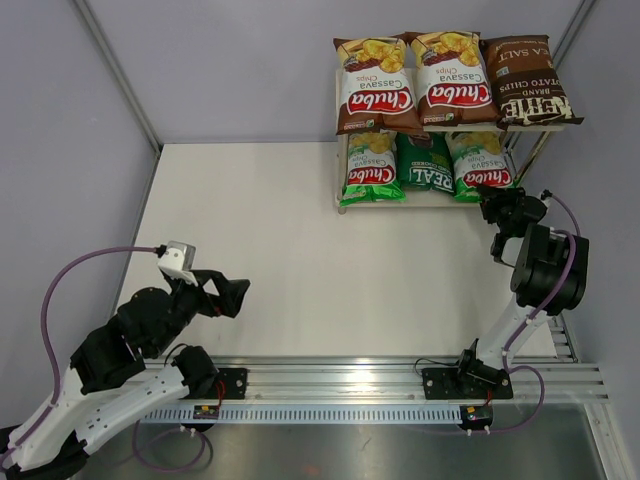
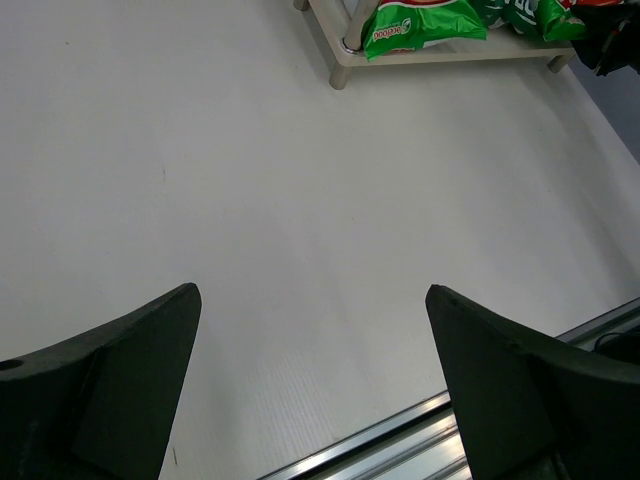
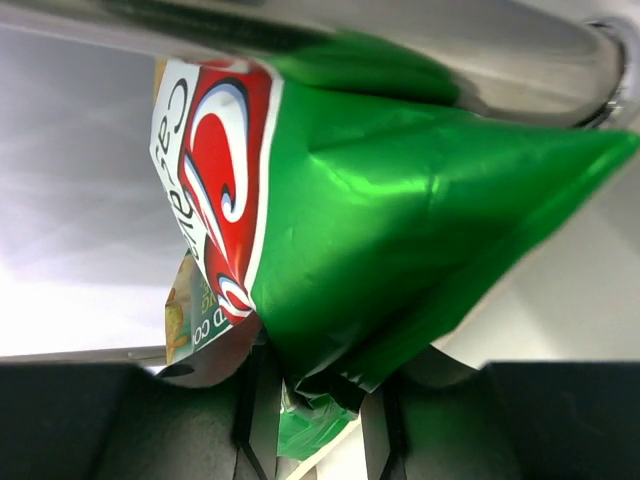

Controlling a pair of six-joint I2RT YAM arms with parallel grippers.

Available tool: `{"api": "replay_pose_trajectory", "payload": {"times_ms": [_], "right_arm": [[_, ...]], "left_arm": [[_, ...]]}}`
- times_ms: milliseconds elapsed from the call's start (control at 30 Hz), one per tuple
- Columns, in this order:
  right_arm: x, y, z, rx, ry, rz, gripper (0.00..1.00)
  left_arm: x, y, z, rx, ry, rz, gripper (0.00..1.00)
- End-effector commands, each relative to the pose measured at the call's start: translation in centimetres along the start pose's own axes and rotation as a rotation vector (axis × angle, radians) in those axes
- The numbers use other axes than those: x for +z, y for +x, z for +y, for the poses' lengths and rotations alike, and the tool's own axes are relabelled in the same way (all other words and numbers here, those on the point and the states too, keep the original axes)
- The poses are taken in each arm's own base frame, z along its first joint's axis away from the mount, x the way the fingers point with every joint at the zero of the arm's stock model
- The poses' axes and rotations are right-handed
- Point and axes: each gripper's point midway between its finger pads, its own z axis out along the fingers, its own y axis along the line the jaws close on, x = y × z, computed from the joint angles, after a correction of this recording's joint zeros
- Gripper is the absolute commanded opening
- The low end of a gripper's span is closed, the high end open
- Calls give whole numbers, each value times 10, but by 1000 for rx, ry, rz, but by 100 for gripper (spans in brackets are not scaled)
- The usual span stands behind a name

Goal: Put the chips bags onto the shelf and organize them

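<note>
The shelf (image 1: 440,199) stands at the back right. Its top board carries two brown chips bags (image 1: 375,85) (image 1: 452,80) and a dark-brown one (image 1: 525,80). On the lower board lie a light-green bag (image 1: 372,170), a dark-green bag (image 1: 425,165) and a second light-green bag (image 1: 478,165). My right gripper (image 1: 497,203) is at that last bag's near end; in the right wrist view the gripper (image 3: 315,410) is opening at the crimped edge of the green bag (image 3: 400,220). My left gripper (image 1: 232,297) hovers open over the near left of the table, nothing between its fingers (image 2: 130,370).
A silver rail of the shelf (image 3: 400,40) runs just above the bag at my right gripper. An aluminium rail (image 1: 400,375) runs along the table's near edge. Grey walls close in the back and sides. The left wrist view shows the shelf's lower board (image 2: 440,60) far ahead.
</note>
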Motion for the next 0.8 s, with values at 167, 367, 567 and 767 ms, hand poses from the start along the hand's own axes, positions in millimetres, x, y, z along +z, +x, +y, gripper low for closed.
{"api": "replay_pose_trajectory", "payload": {"times_ms": [167,367,567,767], "right_arm": [[-3,-13,-10,-20,34,-19,46],[-11,-7,-9,11,25,-8,64],[-26,-7,-17,5,113,-18,83],[-48,-10,-9,-16,107,-26,89]], "left_arm": [[0,-9,-5,-14,24,-44,99],[-1,-11,-4,-18,25,-55,99],[-3,-12,-3,-25,22,-62,99],[-1,-15,15,-48,-92,-72,99]]}}
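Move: The right hand still pinches the lower front corner of the green Chuba bag at the right end of the lower shelf; the bag's middle lies about 8 cm ahead, 2 cm left and slightly above this hand. The dark green bag stands some 15 cm left and 8 cm ahead, and the shelf's front right post about 6 cm right and 2 cm ahead. From the left hand, the Chuba bag is roughly 40 cm ahead, 62 cm right and 12 cm lower. The green Chuba bag's pinched lower corner is let go as the right fingers spread from about a third open to nearly wide. The right hand sinks a little, then draws back from the shelf, faster towards the end: about 4 cm back and 1.5 cm down in all, its fingertips tipping down by some 5 degrees. ##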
